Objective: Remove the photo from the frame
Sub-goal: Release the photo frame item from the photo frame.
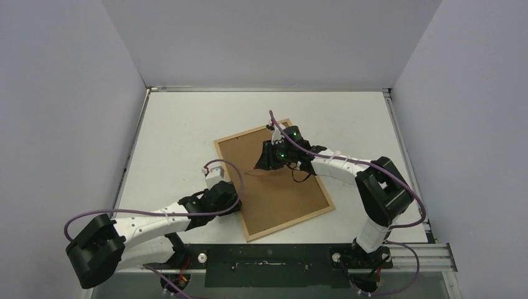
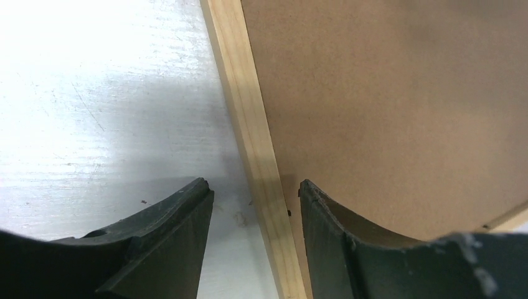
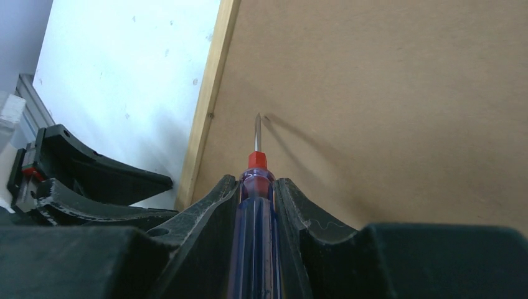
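The frame (image 1: 292, 223) of light wood lies face down on the white table, its brown backing panel (image 1: 286, 193) facing up. The photo is hidden under that panel. My left gripper (image 2: 254, 190) stands open astride the frame's left moulding (image 2: 249, 118), one finger (image 2: 180, 218) over the table and the other over the backing (image 2: 386, 106); neither touches the wood. My right gripper (image 3: 256, 184) is shut on a blue-handled screwdriver (image 3: 256, 212) with a red collar. Its metal tip (image 3: 258, 128) points at the backing (image 3: 386, 106) close to the moulding (image 3: 208, 106).
Grey walls enclose the table (image 1: 180, 124) on three sides. A black rail (image 1: 268, 256) runs along the near edge between the arm bases. Purple cables loop from both arms. The left gripper's fingers (image 3: 93, 180) show at the left of the right wrist view.
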Robot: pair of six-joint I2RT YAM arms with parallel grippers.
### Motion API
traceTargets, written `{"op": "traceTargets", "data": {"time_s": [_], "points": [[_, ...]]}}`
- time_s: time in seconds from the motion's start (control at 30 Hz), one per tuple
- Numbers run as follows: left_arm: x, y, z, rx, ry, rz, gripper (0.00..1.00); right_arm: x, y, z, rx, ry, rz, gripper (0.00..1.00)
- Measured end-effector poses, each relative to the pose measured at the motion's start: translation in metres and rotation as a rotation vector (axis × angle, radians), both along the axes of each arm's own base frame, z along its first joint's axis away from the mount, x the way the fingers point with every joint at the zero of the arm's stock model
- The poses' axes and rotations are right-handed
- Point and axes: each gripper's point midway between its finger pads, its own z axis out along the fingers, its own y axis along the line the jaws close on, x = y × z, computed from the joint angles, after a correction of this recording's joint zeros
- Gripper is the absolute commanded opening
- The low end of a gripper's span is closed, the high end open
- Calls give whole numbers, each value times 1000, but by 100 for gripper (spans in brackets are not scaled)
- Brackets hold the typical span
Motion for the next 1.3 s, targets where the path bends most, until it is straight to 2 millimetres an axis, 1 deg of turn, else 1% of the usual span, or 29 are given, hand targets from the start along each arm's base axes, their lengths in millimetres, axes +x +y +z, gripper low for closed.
{"op": "traceTargets", "data": {"time_s": [0.1, 0.17, 0.27, 0.37, 0.43, 0.5, 0.77, 1.03, 1.13, 1.3], "points": [[5, -3, -2, 50, 43, 21, 46, 6, -9, 8, 9, -14, -34, 0], [7, -6, -3, 74, 66, 31, 34, 10, -13, 12, 15, -21, -52, 0], [11, -9, -7, 117, 103, 48, 20, 13, -15, 17, 26, -29, -67, 0], [13, -11, -7, 130, 119, 63, 14, 13, -15, 18, 30, -30, -68, 0], [13, -11, -7, 128, 120, 67, 4, 11, -16, 15, 26, -25, -68, 0], [12, -11, -7, 124, 115, 61, 1, 10, -17, 13, 24, -20, -69, 0], [12, -14, -9, 55, -2, -80, 0, 7, -11, 19, 61, -13, -40, 0], [17, -29, -6, -2, -58, -231, 0, -1, -7, 22, 97, -3, 10, 0], [18, -34, -6, -11, -69, -269, 0, -1, -8, 20, 88, -9, 21, 0], [18, -38, -6, -17, -74, -297, 0, -5, -15, 8, 34, -3, 35, 0]]}}
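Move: Just beneath the left hand's open fingers, about 1 cm ahead, 1 cm right and 1 cm down, lies the photo frame's left rail. From that hand the metal tab is some 10 cm ahead and 3 cm left, and the frame's near left corner about 10 cm back and 3 cm right. From the right hand, which holds the screwdriver, the tab lies about 10 cm left, level fore and aft, 7 cm below; the screwdriver tip is roughly 7 cm left, 2 cm ahead, 5 cm below. Dipping forward and right about 1.5 cm, the left hand closes on the frame's left rail, then keeps its pinch and drags the rail right some 3 cm while turning clockwise about 20 degrees. The right hand keeps its grip on the screwdriver, lifting about 2 cm while easing forward and right, then drawing back and lowering the tip to the tab. ##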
